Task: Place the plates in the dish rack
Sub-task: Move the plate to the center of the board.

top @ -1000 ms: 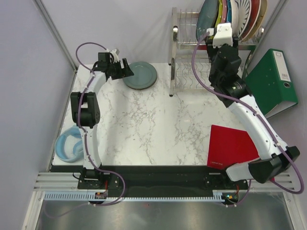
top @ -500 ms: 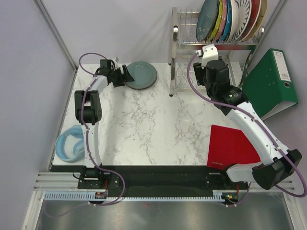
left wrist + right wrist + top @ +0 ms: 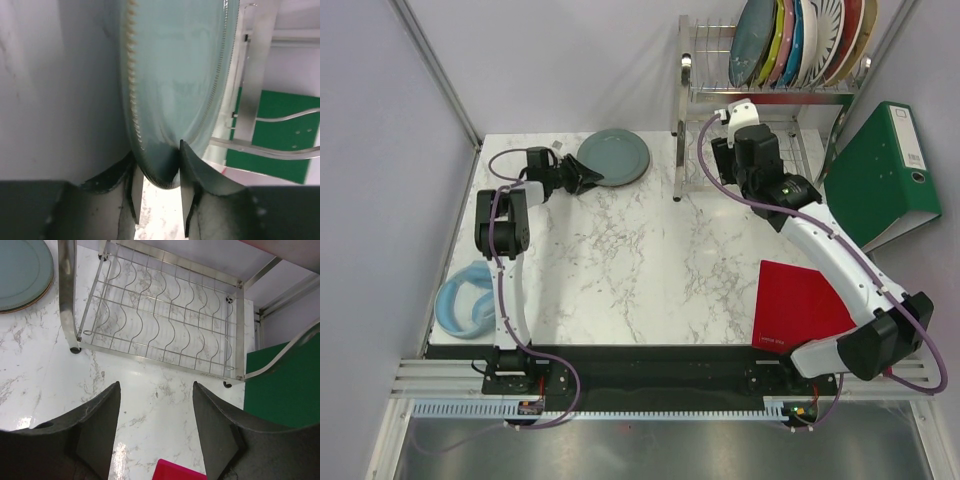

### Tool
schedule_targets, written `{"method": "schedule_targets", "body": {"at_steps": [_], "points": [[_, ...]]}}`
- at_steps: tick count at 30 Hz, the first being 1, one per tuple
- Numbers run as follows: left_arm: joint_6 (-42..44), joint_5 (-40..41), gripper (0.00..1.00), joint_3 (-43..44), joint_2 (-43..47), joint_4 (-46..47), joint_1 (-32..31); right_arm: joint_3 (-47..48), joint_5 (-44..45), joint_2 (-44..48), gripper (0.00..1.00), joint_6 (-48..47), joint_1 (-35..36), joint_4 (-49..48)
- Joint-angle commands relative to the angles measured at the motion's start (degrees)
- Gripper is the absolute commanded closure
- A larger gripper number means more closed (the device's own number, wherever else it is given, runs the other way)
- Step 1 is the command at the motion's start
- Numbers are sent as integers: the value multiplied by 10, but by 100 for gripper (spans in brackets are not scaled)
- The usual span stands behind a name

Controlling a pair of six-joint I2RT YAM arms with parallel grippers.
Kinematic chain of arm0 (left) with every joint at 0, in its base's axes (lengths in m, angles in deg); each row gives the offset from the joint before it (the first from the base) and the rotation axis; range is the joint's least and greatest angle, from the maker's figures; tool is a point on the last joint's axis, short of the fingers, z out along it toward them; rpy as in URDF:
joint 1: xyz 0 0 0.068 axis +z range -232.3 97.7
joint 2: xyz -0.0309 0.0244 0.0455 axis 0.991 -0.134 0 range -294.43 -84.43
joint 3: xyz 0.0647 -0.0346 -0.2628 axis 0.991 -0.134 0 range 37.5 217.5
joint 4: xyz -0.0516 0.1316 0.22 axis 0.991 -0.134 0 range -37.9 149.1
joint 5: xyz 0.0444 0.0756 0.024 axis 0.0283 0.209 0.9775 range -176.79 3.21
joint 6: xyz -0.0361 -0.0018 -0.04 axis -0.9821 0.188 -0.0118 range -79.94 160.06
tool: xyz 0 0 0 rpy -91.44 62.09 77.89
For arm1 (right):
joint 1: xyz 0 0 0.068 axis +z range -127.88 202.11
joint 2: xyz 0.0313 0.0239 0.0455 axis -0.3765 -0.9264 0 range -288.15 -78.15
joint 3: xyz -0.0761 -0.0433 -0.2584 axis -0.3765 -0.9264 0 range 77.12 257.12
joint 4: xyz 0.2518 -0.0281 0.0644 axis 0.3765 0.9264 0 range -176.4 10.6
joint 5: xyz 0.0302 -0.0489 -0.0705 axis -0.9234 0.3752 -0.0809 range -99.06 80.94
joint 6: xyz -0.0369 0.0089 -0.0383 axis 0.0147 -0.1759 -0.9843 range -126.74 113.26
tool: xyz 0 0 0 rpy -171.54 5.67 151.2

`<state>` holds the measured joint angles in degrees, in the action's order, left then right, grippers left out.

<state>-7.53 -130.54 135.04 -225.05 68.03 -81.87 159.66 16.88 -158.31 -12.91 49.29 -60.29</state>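
A grey-blue plate [image 3: 613, 156] lies at the back of the marble table, left of the dish rack [image 3: 692, 95]. My left gripper [image 3: 582, 178] is at its near-left rim. In the left wrist view the plate [image 3: 175, 90] has its rim between my two fingers [image 3: 187, 170], one above and one below, both touching it. Several plates [image 3: 800, 40] stand upright in the rack's upper tier. My right gripper [image 3: 156, 440] is open and empty, hovering over the table in front of the rack's empty lower tier [image 3: 160, 325].
A green binder [image 3: 885, 170] leans right of the rack. A red folder [image 3: 805, 305] lies at the table's right front. A light blue bowl [image 3: 465, 300] sits off the table's left edge. Walls close in at the back and left.
My left gripper moved right onto the grey-blue plate's rim and closed around it. My right arm drew back from the upper tier, down and to the left.
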Motion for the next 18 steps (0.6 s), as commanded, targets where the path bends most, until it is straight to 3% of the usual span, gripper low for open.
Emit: {"method": "schedule_targets", "body": {"at_steps": [1, 3, 7, 13, 18], "points": [[-59, -31, 69, -44, 19, 6, -10, 26, -15, -10, 34, 20, 5, -1], [-64, -34, 81, -65, 30, 7, -10, 25, -21, -12, 34, 24, 8, -3], [-69, -62, 90, -117, 68, 0, -10, 11, -29, -11, 34, 31, 10, -4], [-44, -122, 92, -228, 150, -36, -10, -28, -88, 3, 34, 56, 11, -4], [57, -203, 94, -285, 205, -192, -14, -55, -182, 4, 34, 59, 10, 2]]}}
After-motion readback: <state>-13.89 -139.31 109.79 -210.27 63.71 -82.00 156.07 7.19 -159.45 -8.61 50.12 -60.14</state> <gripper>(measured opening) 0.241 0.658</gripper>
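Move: The stacked gray plates, fingers straddling their near-left rim, have their middle about 8 cm ahead and 7 cm right of the left hand, roughly level with it. The board's centre lies some 20 cm back and 11 cm right of that hand, the dish rack's near-left foot 6 cm back and 27 cm right. From the right hand the plates lie about 26 cm ahead, 30 cm left and 29 cm below. Left fingers pinch the plates' rim and drag them back some 13 cm; the right hand drifts left and down. ##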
